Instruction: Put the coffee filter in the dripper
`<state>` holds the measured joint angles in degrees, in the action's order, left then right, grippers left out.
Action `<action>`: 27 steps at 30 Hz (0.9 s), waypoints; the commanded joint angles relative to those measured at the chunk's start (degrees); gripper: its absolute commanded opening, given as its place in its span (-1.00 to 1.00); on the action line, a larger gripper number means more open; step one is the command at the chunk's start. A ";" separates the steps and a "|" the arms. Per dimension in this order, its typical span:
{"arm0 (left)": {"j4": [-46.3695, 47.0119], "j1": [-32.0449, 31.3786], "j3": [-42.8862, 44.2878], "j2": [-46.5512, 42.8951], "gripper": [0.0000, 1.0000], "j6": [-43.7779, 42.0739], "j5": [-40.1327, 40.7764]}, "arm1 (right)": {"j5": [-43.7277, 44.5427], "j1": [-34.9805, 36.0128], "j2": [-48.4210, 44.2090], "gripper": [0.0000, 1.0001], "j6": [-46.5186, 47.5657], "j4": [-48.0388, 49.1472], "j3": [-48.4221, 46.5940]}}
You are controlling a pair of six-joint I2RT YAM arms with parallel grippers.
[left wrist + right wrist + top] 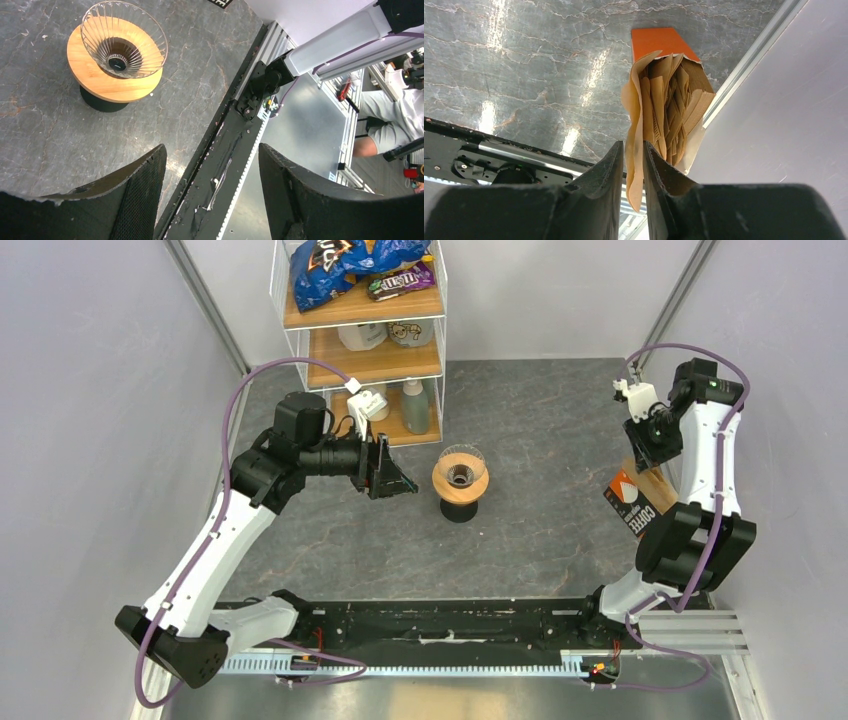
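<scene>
The dripper [460,478], a clear glass cone on a round wooden ring with a black base, stands upright in the middle of the table and holds nothing; the left wrist view shows the dripper [100,82] at top left. My left gripper [398,483] hovers just left of it, open, and the left gripper [211,147] has nothing between its fingers. At the right wall, my right gripper [633,144] is closing on the outermost tan coffee filter [633,107], which sticks out of the packet's open mouth. The right gripper [640,432] hangs above that packet [632,502].
The black-and-orange packet [664,42] holds several more brown filters and leans against the right wall. A white wire rack [365,350] with wooden shelves, snack bags and bottles stands at the back, close behind the left arm. The arms' black base rail [440,625] runs along the near edge.
</scene>
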<state>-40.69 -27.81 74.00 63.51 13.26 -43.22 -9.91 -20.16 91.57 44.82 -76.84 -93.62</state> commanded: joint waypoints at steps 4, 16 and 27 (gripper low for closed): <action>-0.16 0.04 0.80 -0.22 0.46 1.59 -1.78 | 2.27 -0.33 0.55 -0.48 0.76 1.09 -0.41; -0.07 0.04 0.87 -0.27 0.46 1.42 -1.60 | -0.32 -0.39 -2.27 -1.00 0.81 -0.84 -2.54; -3.24 0.13 6.18 0.22 0.49 -1.56 0.24 | -12.55 -0.31 -6.14 -1.00 -1.77 -10.24 -20.15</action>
<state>-42.33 -27.81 76.31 63.75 13.23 -43.44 -14.87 -20.27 87.94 44.16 -81.28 -105.32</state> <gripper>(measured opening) 0.737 0.007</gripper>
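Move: The coffee filter nearest the fingers stands on edge in its open box, its rim already between the right hand's slightly parted tips, its middle about 3 cm below, 1 cm to the right and 1 cm back. The box is centred some 7 cm below, 3 cm right and 2 cm back; the dripper stands roughly 37 cm to the left, 3 cm back and about level in height. From the left hand the filter lies some 54 cm right, 9 cm ahead and 16 cm lower. Staying almost in place over the box at first, the right hand shuts its part-open fingers fully and pinches the upper edge of the outermost filter. Then it climbs with growing speed, about 7 cm straight up out of the box with a slight drift left, the fingertips swinging forward by some 10 degrees and keeping their pinch. ##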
